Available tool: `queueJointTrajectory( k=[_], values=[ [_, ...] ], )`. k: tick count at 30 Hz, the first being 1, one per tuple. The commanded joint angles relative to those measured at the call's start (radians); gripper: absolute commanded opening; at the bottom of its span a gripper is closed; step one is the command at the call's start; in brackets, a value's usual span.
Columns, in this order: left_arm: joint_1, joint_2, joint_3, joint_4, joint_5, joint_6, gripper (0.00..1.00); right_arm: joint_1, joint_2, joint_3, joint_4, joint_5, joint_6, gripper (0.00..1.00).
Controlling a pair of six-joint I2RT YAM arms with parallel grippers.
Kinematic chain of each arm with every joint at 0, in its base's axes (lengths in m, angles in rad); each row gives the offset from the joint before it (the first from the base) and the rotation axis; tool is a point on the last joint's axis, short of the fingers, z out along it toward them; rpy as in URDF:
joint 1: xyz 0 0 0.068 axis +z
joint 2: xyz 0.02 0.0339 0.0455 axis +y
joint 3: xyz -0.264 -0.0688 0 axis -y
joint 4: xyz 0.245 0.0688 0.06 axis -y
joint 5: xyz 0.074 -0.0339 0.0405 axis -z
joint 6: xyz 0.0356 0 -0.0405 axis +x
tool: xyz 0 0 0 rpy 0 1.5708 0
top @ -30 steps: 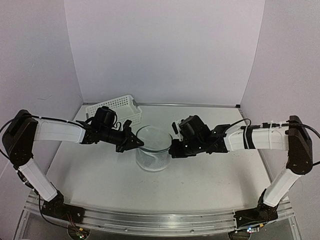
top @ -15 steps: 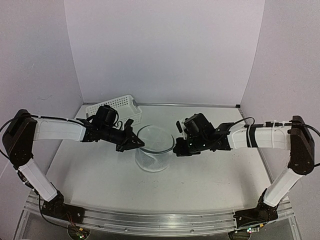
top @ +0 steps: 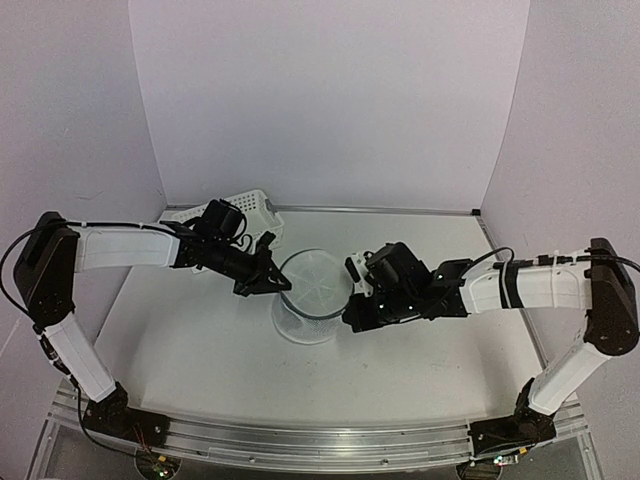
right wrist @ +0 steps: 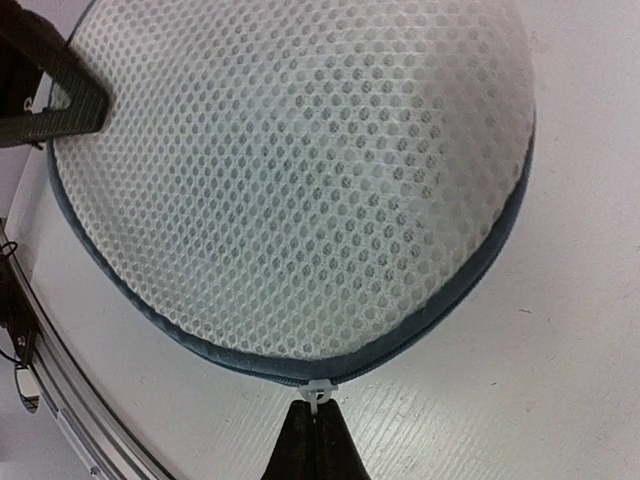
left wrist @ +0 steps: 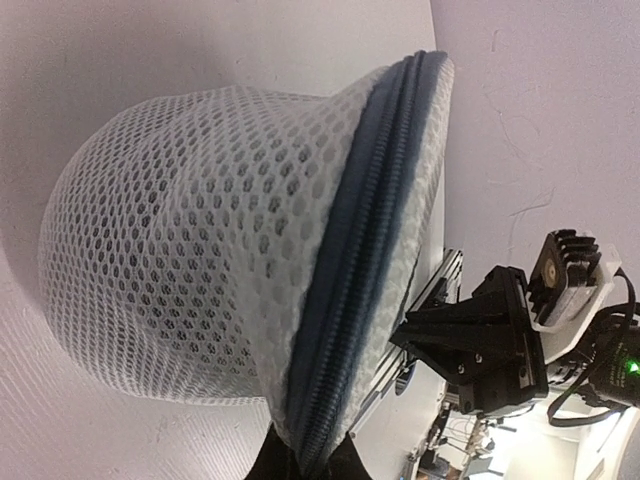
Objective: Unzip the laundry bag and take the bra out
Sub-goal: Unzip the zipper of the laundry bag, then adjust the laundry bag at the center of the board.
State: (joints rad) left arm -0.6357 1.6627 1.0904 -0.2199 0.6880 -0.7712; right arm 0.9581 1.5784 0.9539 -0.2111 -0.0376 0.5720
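The laundry bag [top: 309, 303], a white see-through mesh pouch with a dark zipper rim, stands mid-table between both arms. My left gripper [top: 283, 287] is shut on the rim at the bag's upper left; the left wrist view shows its tips [left wrist: 310, 466] pinching the blue-grey zipper band [left wrist: 362, 240]. At the bag's right side, my right gripper [top: 347, 321] is shut on the small white zipper pull [right wrist: 317, 392], its tips [right wrist: 318, 418] right below the rim. The mesh [right wrist: 290, 170] bulges above them. The bra does not show.
A white perforated basket [top: 247, 206] sits behind the left arm near the back wall. White walls close in the left, back and right sides. The metal rail [top: 300, 445] with both arm bases runs along the near edge.
My right gripper has moved toward the near side along the bag's right rim, taking the pull with it. The left gripper shifted slightly back and up, and the bag's top has tilted.
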Motion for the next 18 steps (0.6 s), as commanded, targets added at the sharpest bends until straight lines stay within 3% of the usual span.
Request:
queueJointTrajectory(
  k=[1, 5, 12, 18],
  values=[
    [0.02, 0.028, 0.103, -0.074, -0.031, 0.08, 0.09, 0.047, -0.047, -0.009, 0.065, 0.0, 0.002, 0.0],
    [0.039, 0.045, 0.164, -0.134, -0.079, 0.114, 0.22, 0.073, -0.033, 0.0, 0.08, -0.007, 0.018, 0.0],
    [0.05, 0.027, 0.228, -0.237, -0.185, 0.136, 0.6, 0.082, 0.01, 0.044, 0.12, -0.037, 0.04, 0.0],
    [0.05, -0.061, 0.191, -0.273, -0.224, 0.122, 0.75, 0.085, 0.083, 0.131, 0.131, -0.065, 0.045, 0.0]
  ],
)
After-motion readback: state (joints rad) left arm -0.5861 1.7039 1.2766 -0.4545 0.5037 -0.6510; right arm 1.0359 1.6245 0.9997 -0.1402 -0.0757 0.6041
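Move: The laundry bag stands close to both hands: its middle is about 5 cm right of the left hand, 3 cm back and 7 cm below, the fingers still pinching its rim. From the right hand that middle is some 7 cm left, 2 cm ahead and 2 cm below; the zipper pull is already between the right fingertips. The white basket lies some 17 cm ahead, 15 cm left and 12 cm below the left hand. The zipper pull, still pinched in the closed right fingers, is drawn back and left along the bag's near rim, then on to the left and slightly up, about 4 cm leftward in all. Meanwhile the left fingers open wide, let go of the rim and move about 5 cm forward, then drift left, the wrist turning some 10 degrees. ##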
